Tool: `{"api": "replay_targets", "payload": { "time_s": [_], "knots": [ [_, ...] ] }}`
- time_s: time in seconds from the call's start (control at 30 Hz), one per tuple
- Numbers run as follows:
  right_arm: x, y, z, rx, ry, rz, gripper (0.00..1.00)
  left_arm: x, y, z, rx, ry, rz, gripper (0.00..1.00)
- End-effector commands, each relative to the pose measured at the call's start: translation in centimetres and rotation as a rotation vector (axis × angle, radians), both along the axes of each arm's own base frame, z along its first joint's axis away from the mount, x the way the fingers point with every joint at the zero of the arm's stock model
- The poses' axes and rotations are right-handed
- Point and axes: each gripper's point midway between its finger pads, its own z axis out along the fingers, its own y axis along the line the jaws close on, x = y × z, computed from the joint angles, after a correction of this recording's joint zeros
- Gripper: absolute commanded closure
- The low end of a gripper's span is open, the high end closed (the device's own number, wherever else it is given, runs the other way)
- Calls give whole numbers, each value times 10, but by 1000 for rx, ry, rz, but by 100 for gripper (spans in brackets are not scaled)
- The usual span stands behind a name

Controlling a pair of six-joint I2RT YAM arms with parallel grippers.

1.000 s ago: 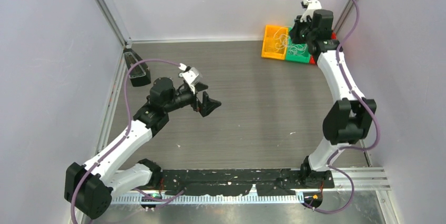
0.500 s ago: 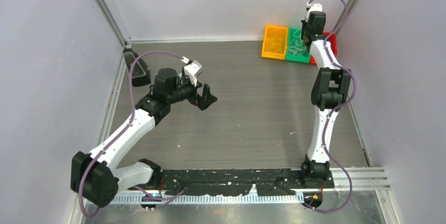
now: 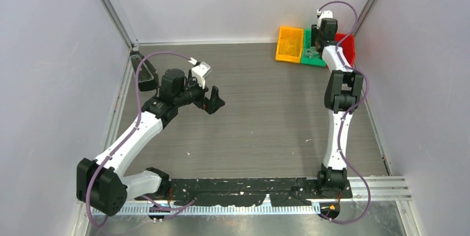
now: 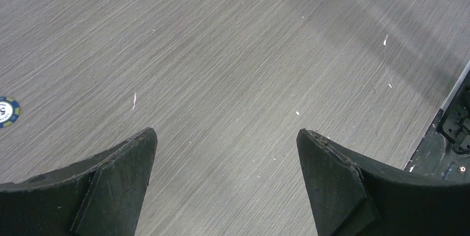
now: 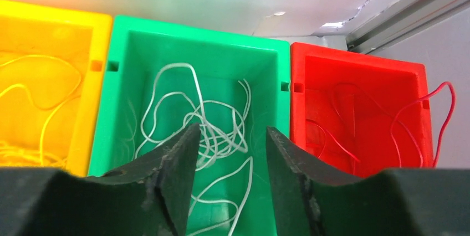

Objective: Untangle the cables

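Note:
Thin white cables (image 5: 213, 131) lie in loose curls inside the green bin (image 5: 194, 28). Yellow cables (image 5: 39, 103) lie in the yellow bin (image 5: 55, 17), and red cables (image 5: 421, 108) lie in the red bin (image 5: 354, 61), one loop hanging over its right wall. My right gripper (image 5: 233, 131) hovers over the green bin (image 3: 310, 59), jaws apart, with nothing gripped between them. In the top view it (image 3: 317, 36) sits at the far right corner. My left gripper (image 3: 214, 100) hangs wide open over bare table (image 4: 226, 133), holding nothing.
The three bins stand side by side against the back wall, near the right wall's metal rail. A black object (image 3: 145, 75) sits at the table's far left edge. A small round blue-rimmed disc (image 4: 6, 111) lies on the table left of my left gripper.
The right arm came down toward the green bin and its gripper went from shut to open. The left arm drew slightly back and left.

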Motion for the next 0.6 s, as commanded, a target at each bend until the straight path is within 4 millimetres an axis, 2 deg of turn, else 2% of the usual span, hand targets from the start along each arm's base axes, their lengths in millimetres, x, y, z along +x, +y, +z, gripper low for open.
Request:
{"api": "replay_targets", "payload": {
  "time_s": [0.0,0.13,0.27,0.43,0.47,0.5,0.53,0.57],
  "knots": [
    [-12,16,118,-24,-175,97,44,5,1,17,-8,-50,3,0],
    [-38,24,149,-19,-151,154,27,4,5,15,6,-38,20,0],
    [-72,38,175,17,-99,240,2,7,13,12,29,134,85,0],
    [-121,56,207,110,-53,354,5,14,27,10,108,362,99,0],
    [-137,67,214,154,-41,404,5,15,31,12,124,394,87,0],
    [-152,67,226,175,-47,421,5,18,35,17,126,416,92,0],
    [-162,72,219,228,-26,449,5,24,40,18,125,433,113,0],
    [-176,75,229,244,-37,461,5,29,46,21,119,444,135,0]
  ]
}}
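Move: The right hand is just over the green bin, into which the white cable has been let down; the cable heap lies about 2 cm to its left, level fore and aft, some 6 cm below. The yellow bin stands about 13 cm left and 2 cm ahead of the hand, the red bin roughly 10 cm right and 2 cm back. From the left hand the white cable is about 37 cm ahead, 36 cm right and 17 cm lower. Any touch of the cable at the outset can't be made out; the right hand rises empty out of the green bin, gathering speed, about 20 cm up while drawing some 12 cm back and a little left, fingers spreading from half to wide open and the wrist turning about 20 degrees counter-clockwise. Late on, the open left hand goes about 5 cm forward, with some left and up, tipping down. ##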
